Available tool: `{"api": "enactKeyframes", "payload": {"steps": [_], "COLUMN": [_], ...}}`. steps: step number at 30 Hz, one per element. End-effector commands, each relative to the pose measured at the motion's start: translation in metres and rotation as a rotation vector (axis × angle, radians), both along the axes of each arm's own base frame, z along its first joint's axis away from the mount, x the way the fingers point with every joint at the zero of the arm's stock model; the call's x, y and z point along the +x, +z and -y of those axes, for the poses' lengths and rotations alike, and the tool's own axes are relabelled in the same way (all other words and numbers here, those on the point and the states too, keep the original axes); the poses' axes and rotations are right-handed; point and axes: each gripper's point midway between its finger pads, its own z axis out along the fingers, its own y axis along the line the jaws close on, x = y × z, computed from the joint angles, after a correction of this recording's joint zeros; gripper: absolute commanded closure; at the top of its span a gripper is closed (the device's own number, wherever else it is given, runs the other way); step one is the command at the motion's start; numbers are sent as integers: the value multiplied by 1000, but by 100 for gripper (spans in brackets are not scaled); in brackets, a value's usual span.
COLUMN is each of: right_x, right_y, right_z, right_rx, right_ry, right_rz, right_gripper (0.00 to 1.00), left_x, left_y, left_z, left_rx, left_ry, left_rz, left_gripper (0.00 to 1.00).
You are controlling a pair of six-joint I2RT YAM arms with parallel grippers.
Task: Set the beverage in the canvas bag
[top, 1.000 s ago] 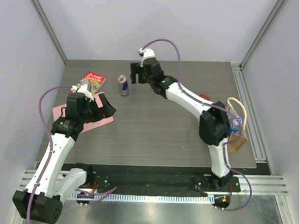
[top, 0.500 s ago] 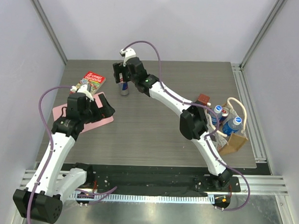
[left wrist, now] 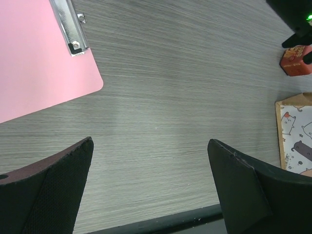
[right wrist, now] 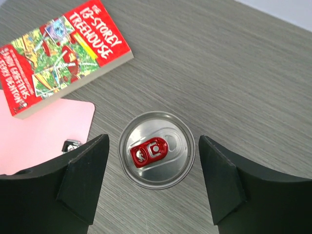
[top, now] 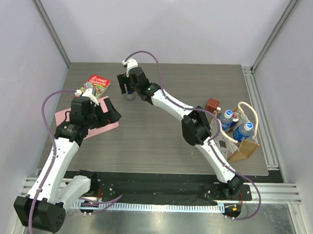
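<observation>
The beverage, a silver can (right wrist: 156, 149) with a red pull tab, stands upright on the grey table toward the back, left of centre. In the top view only its lower part (top: 130, 95) shows under the right wrist. My right gripper (right wrist: 153, 142) hangs straight above it, open, one finger on each side with a gap on both sides. The canvas bag (top: 246, 147) stands at the table's right edge, its white panel (left wrist: 295, 131) also in the left wrist view, with two blue-capped bottles (top: 243, 131) inside. My left gripper (top: 108, 111) hovers open over bare table, nothing between its fingers (left wrist: 58, 180).
A colourful paperback (top: 97, 84) (right wrist: 53, 53) lies left of the can. A pink clipboard (top: 103, 127) (left wrist: 34, 63) lies under the left arm. A small red-brown box (top: 213, 104) (left wrist: 296, 61) sits next to the bag. A metal rail (top: 259, 115) runs along the right side.
The right arm has swung left, from right of the can to directly over it, so its fingers now straddle the can. The left arm has not moved.
</observation>
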Motion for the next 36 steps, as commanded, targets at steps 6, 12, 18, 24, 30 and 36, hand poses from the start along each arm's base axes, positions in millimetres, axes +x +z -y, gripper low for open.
{"api": "enactKeyframes", "payload": {"steps": [6,12,18,24,30,36], "right_x": [-2,-15,-50,-102,-158,-202], "right_y": [29,55,61,47,41,42], "right_z": [-1,20,61,113,172,207], "right_rx": [-20,-49,-80,-67,-39,44], "right_ry": [12,0,-26,-49,-116,-121], "right_rz": [68,97,85,46,31,26], "right_gripper": [51,66,73,74,75,71], "left_x": [7,7,6,7,7,7], "left_y": [16,15,13,13,12,9], "left_z": [5,6,7,10,12,15], "left_rx": [-17,-19,-24,-31,-41,-54], "left_ry": [-24,-28,-35,-46,-50,-67], "left_rz": [50,49,43,37,35,23], "left_gripper": [0,0,0,0,0,0]}}
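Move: The can stands upright between the right hand's open fingers, practically in line with them, its middle about 3 cm below the hand. From this hand the book lies some 19 cm to the left and 4 cm farther out, the pink clipboard about 20 cm to the left and 13 cm back, and the canvas bag roughly 49 cm to the right and 22 cm back. From the idle left hand the can is about 22 cm ahead, 5 cm to the right and 8 cm lower. The right hand sinks the last 1.5 cm or so around the can while its fingers close and pinch the can from both sides near its top, then pauses briefly with the grip set. From there it carries the can back and to the right in equal parts, about 28 cm on the diagonal and gathering speed, away from the book and towards the bag, staying within 1 cm of grip height and rolling some 10 degrees left side down, the fingers keeping their hold. ##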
